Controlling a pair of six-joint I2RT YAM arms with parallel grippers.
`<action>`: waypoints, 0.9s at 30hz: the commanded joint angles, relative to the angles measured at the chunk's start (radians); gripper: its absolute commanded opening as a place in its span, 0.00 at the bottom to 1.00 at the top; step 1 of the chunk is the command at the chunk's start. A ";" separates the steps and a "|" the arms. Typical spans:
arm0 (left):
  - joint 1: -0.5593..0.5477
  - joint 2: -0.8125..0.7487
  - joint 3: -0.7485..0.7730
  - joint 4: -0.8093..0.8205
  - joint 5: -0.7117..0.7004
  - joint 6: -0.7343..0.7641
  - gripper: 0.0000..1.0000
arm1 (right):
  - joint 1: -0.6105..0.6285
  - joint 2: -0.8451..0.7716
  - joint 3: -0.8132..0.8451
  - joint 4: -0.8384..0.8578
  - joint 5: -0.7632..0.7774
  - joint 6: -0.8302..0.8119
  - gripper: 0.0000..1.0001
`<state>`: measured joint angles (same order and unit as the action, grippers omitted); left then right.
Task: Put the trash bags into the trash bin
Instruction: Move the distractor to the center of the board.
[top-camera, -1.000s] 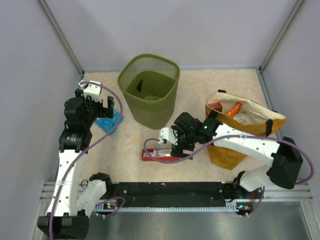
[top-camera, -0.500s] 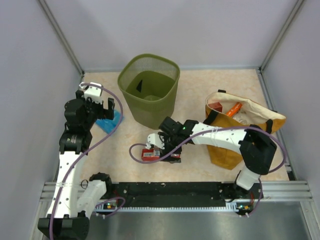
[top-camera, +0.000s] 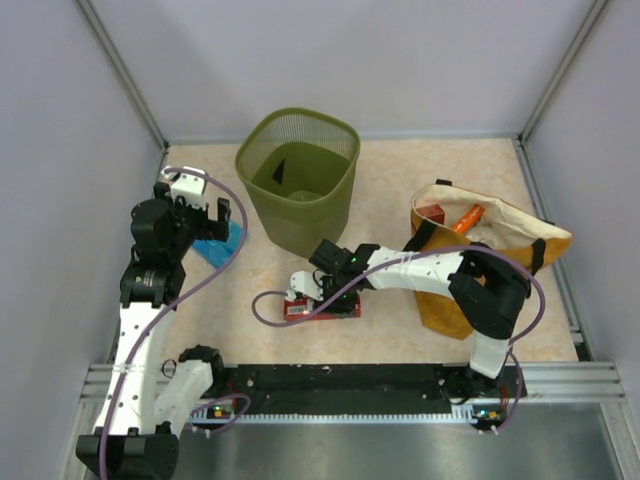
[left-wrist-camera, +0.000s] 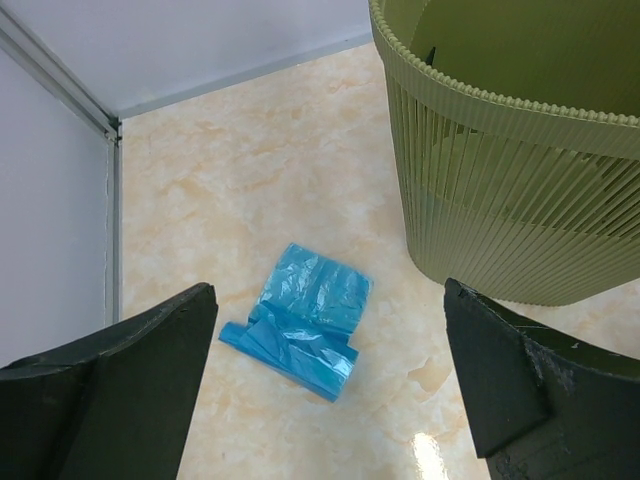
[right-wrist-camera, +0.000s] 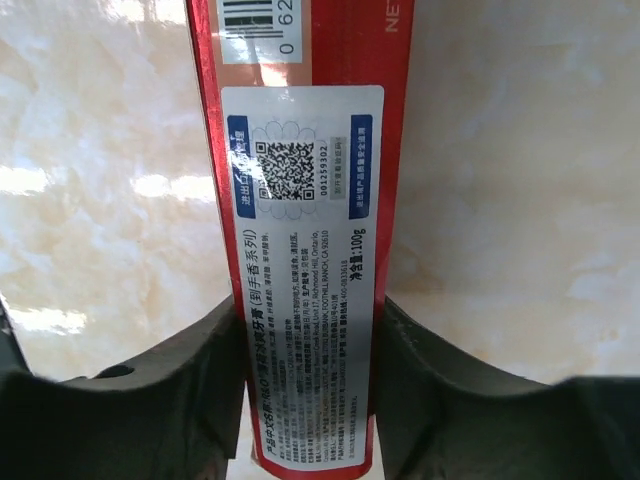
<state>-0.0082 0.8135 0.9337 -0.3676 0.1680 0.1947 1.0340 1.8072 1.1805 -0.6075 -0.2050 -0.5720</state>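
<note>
A folded light-blue trash bag (top-camera: 226, 246) (left-wrist-camera: 305, 318) lies flat on the table, left of the olive-green mesh trash bin (top-camera: 262, 215) (left-wrist-camera: 500, 200). My left gripper (top-camera: 207, 217) (left-wrist-camera: 328, 345) hovers above the bag, wide open and holding nothing. My right gripper (top-camera: 327, 297) (right-wrist-camera: 308, 345) is low at the table's front centre, away from bag and bin. Its fingers (right-wrist-camera: 215, 360) press both long sides of a flat red box (top-camera: 305, 311) (right-wrist-camera: 300, 230) with a white printed label. Inside the bin a dark shape shows, but I cannot tell what it is.
A mustard-orange sack (top-camera: 450, 300) with black handles stands at the right, holding an orange item (top-camera: 467, 218) and a red one (top-camera: 432, 213). Grey walls enclose the table on three sides. A purple cable (top-camera: 268, 305) loops beside the red box.
My right arm swung left and down onto the red box, and its jaws closed against the box's sides. The left arm and the blue bag stayed still.
</note>
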 joint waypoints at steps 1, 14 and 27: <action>0.002 -0.019 0.001 0.041 0.015 0.014 0.99 | 0.014 -0.061 -0.002 0.037 0.111 -0.025 0.38; 0.002 -0.036 -0.009 0.024 0.010 0.043 0.99 | -0.192 -0.328 -0.159 -0.020 0.295 -0.045 0.14; 0.002 -0.034 -0.012 0.033 0.025 0.037 0.99 | -0.393 -0.206 0.020 -0.054 0.440 0.070 0.14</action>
<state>-0.0082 0.7937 0.9272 -0.3679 0.1757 0.2310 0.7368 1.5566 1.0706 -0.6987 0.1787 -0.5381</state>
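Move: The red box lies at the right fingertips, its middle about 3 cm to their left and level with them, the open fingers straddling it. From this hand, the green bin stands some 20 cm ahead and 7 cm left, while the tan bag is about 5 cm ahead and 28 cm right, both with middles about 10 cm higher. The red box is roughly 24 cm right, 13 cm back and 28 cm below the left hand. Rightwards and forward goes the right hand, after closing its fingers on the red box right of its middle with barely any travel at first. Rising about 5 cm, it carries the box some 14 cm right and 10 cm forward towards the bag's left side, turning about 25 degrees clockwise and swinging the fingertips forward. The grip holds to the end. ##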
